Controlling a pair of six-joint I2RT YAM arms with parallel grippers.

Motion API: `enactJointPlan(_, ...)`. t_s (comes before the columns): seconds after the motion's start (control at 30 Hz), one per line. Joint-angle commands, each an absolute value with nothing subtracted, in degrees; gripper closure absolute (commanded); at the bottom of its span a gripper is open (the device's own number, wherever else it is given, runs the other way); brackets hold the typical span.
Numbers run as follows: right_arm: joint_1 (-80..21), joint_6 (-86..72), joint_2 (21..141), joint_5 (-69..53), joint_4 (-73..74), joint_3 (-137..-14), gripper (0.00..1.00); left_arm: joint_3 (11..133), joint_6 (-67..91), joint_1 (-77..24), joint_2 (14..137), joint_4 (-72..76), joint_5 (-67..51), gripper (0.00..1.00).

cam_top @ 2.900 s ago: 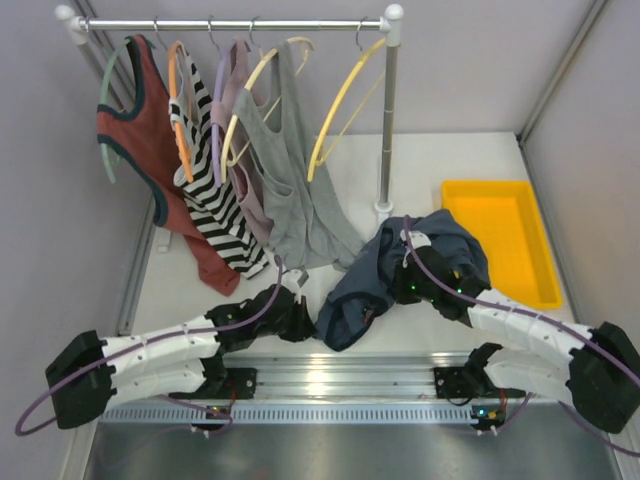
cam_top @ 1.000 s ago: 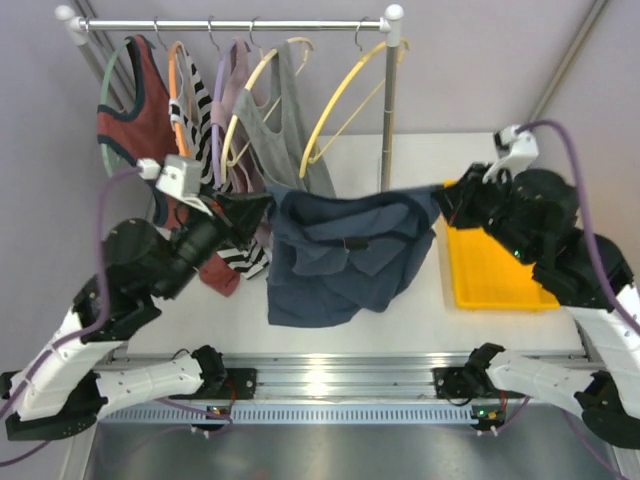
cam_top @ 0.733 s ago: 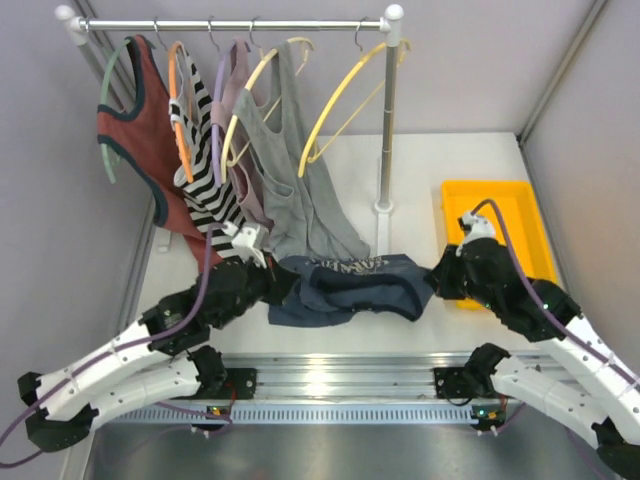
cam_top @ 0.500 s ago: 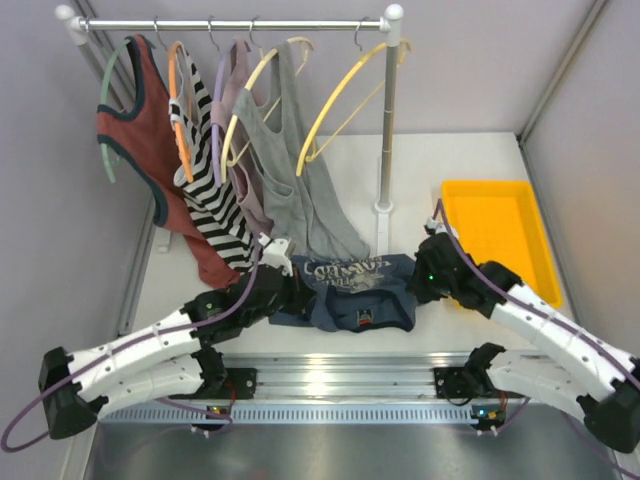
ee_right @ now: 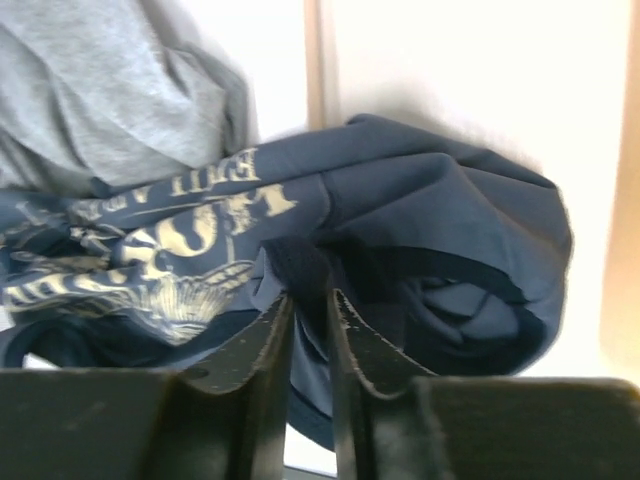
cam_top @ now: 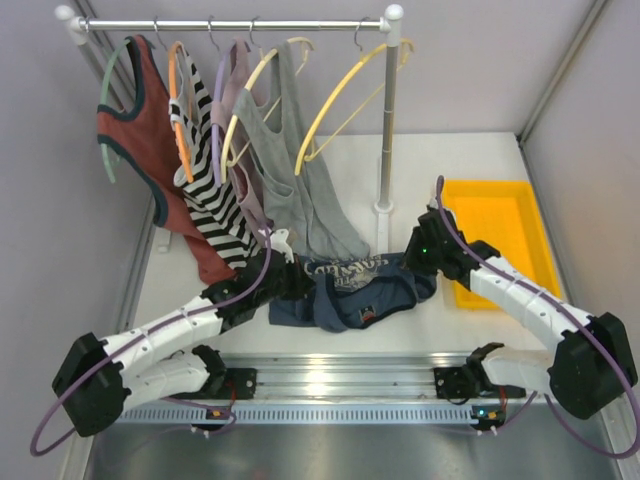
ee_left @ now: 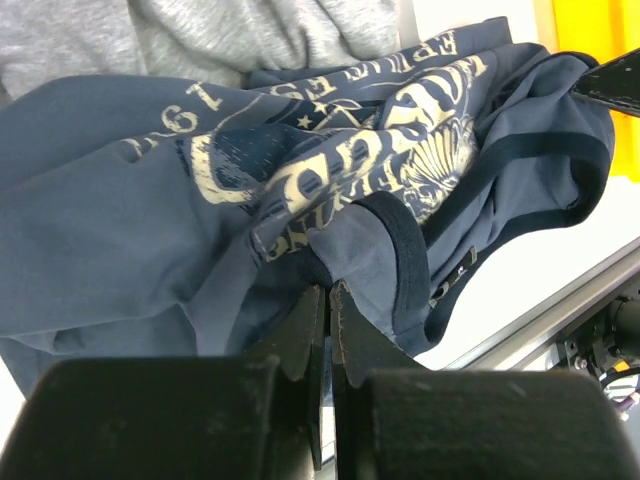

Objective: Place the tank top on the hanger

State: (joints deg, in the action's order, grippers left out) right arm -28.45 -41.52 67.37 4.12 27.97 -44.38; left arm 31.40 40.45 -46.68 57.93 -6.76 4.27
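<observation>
The navy tank top [cam_top: 355, 290] lies crumpled on the table, its pale print facing up, in front of the rail. My left gripper [cam_top: 290, 282] is at its left end, and the left wrist view shows the gripper [ee_left: 328, 288] shut on a fold of the fabric [ee_left: 150, 200]. My right gripper [cam_top: 418, 262] is at the top's right end. In the right wrist view its jaws [ee_right: 310, 297] stand a little apart, with the dark trim of the tank top [ee_right: 450, 230] lying between the tips. The bright yellow hanger [cam_top: 340, 100] hangs bare at the rail's right end.
The rail's right post [cam_top: 388, 120] stands just behind the tank top. On the rail hang a grey top [cam_top: 300, 190], a striped top [cam_top: 215, 200] and a rust-red top [cam_top: 140, 130]. A yellow tray [cam_top: 497, 185] sits behind my right arm.
Both arms have come down from a raised, spread hold and laid the tank top on the table. The right jaws have parted slightly in the last half second.
</observation>
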Motion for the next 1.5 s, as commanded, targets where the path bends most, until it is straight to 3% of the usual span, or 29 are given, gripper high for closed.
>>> enactJointPlan(0.0, -27.86, -43.15, 66.54, 0.80, 22.15, -45.18, 0.78, 31.20, 39.03, -44.74, 58.71, -1.41, 0.62, 1.00)
enactJointPlan(0.3, -28.30, -44.12, 59.25, -0.70, 23.03, -41.57, 0.60, 31.29, 38.23, -44.03, 59.41, -1.49, 0.26, 1.00)
enactJointPlan(0.43, -28.30, -43.07, 57.58, -0.88, 25.04, -41.14, 0.58, 31.46, 37.62, -43.77, 58.89, -1.93, -1.41, 0.93)
enactJointPlan(0.7, -28.21, -41.13, 56.43, 3.60, 27.68, -40.96, 0.55, 33.04, 35.69, -43.33, 55.82, -6.05, -0.97, 0.63)
enactJointPlan(0.87, -28.30, -39.64, 56.43, 6.41, 29.35, -42.36, 0.52, 35.15, 33.23, -43.42, 52.48, -10.63, -0.53, 0.49)
enactJointPlan(1.2, -28.21, -37.35, 56.34, 9.49, 31.55, -44.82, 0.45, 41.13, 26.99, -43.33, 44.13, -22.05, -2.98, 0.46)
enactJointPlan(1.47, -28.30, -35.69, 55.11, 8.88, 32.25, -45.79, 0.43, 55.95, 23.30, -43.33, 40.08, -23.03, -8.61, 0.46)
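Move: Just to the right of the left hand, whose shut fingers still pinch the navy tank top, lies that top's middle, about 9 cm off, 1 cm back and a couple of centimetres lower. The grey tank top's hem is some 9 cm ahead of this hand and 6 cm to its right. From the right hand, the navy top's middle is about 13 cm left, 5 cm back and 2 cm down; the yellow box is roughly 21 cm right, 5 cm ahead. Letting go of the navy tank top, the left hand first stays put while its fingers spread to about half, then climbs some 15 cm away from the cloth, easing slightly back with its fingertips tilting up. The right fingers, already parting, open on to about half; that hand rises slightly with a short jog left, then shifts about 4 cm back to the right, ending just above the shoulder fold. ##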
